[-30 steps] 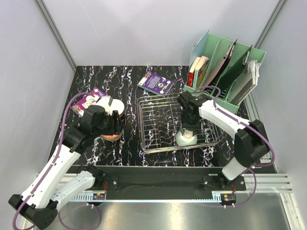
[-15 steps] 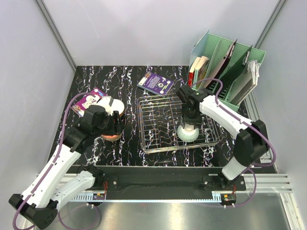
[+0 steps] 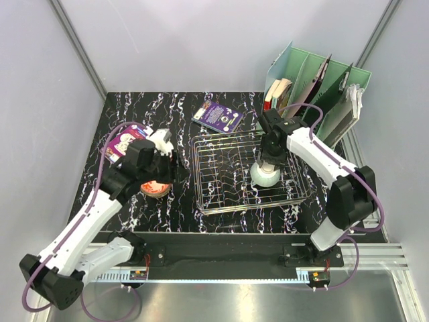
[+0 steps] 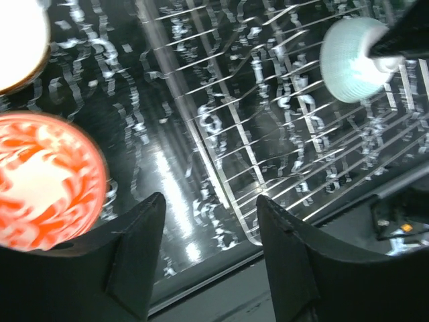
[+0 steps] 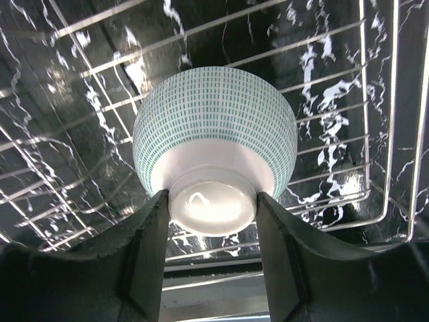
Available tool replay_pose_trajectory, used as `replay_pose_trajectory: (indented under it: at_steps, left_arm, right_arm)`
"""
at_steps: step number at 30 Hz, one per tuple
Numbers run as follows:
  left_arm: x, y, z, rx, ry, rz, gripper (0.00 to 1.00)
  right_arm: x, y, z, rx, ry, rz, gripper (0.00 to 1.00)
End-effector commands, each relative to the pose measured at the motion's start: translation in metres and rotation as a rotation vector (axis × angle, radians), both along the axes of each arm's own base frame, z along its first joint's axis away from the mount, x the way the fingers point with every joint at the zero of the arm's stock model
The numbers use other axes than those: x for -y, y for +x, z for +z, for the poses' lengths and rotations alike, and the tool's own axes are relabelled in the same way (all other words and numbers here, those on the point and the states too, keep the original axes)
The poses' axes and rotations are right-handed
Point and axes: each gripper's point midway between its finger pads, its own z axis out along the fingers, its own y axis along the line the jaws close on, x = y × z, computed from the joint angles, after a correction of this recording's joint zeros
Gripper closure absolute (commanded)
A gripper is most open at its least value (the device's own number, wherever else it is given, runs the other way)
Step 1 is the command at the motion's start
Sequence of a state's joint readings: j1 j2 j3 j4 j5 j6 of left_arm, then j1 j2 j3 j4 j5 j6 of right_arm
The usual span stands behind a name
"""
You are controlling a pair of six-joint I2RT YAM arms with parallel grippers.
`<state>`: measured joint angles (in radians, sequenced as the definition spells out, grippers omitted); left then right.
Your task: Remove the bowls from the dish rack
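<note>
A pale green patterned bowl (image 5: 214,127) hangs upside down over the dish rack (image 3: 248,206). My right gripper (image 5: 212,196) is shut on its white foot ring, one finger on each side. From above, the bowl (image 3: 266,176) is over the rack's right half, under my right gripper (image 3: 269,165). My left gripper (image 4: 209,201) is open and holds nothing. It hovers between the rack's left edge (image 4: 201,144) and a red floral bowl (image 4: 47,181) standing on the table. A cream bowl (image 4: 20,40) sits behind the red one. From above, the red bowl (image 3: 155,188) lies just under my left gripper (image 3: 169,171).
A mint-green file organizer (image 3: 315,100) with books stands at the back right, close to the rack. One purple book (image 3: 218,116) lies behind the rack and another (image 3: 120,142) at the left. The black marbled table ends at a metal rail near my arm bases.
My right gripper has lifted the green bowl and carried it toward the back of the rack. My left gripper has opened a little and moved toward the rack.
</note>
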<state>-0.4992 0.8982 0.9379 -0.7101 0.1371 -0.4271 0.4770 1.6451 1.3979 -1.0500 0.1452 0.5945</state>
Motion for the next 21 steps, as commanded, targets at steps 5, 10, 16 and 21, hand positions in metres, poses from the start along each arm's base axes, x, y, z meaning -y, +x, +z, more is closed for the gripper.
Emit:
replay_pose_trajectory:
  at_steps: [5, 10, 16, 21]
  left_arm:
    - [0.063, 0.026, 0.024, -0.008, -0.19, -0.169, 0.39]
    - [0.093, 0.044, 0.019, -0.049, -0.216, -0.239, 0.4]
    - [0.124, 0.07, 0.027, -0.054, -0.301, -0.286, 0.39]
    - [0.148, 0.089, 0.034, -0.045, -0.388, -0.332, 0.39]
  right_arm:
    - [0.0, 0.039, 0.06, 0.183, 0.152, -0.038, 1.0]
    - [-0.008, 0.044, 0.081, 0.223, 0.225, -0.029, 1.0]
    - [-0.024, 0.049, 0.1, 0.252, 0.319, -0.005, 1.0]
    - [-0.036, 0.051, 0.105, 0.258, 0.384, 0.012, 1.0]
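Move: The right fingers already hold the pale green bowl upside down by its foot, the bowl's middle about 4 cm below them and level otherwise. From the open left hand, that bowl is some 26 cm to the right, 4 cm ahead and 12 cm lower. The orange bowl stack lies about 8 cm left of the left hand, 2 cm back and 16 cm below; the purple book lies 11 cm right, 20 cm ahead and 20 cm below. The open left hand reaches some 14 cm right and forward towards the bowl the right hand raises 6 cm. ##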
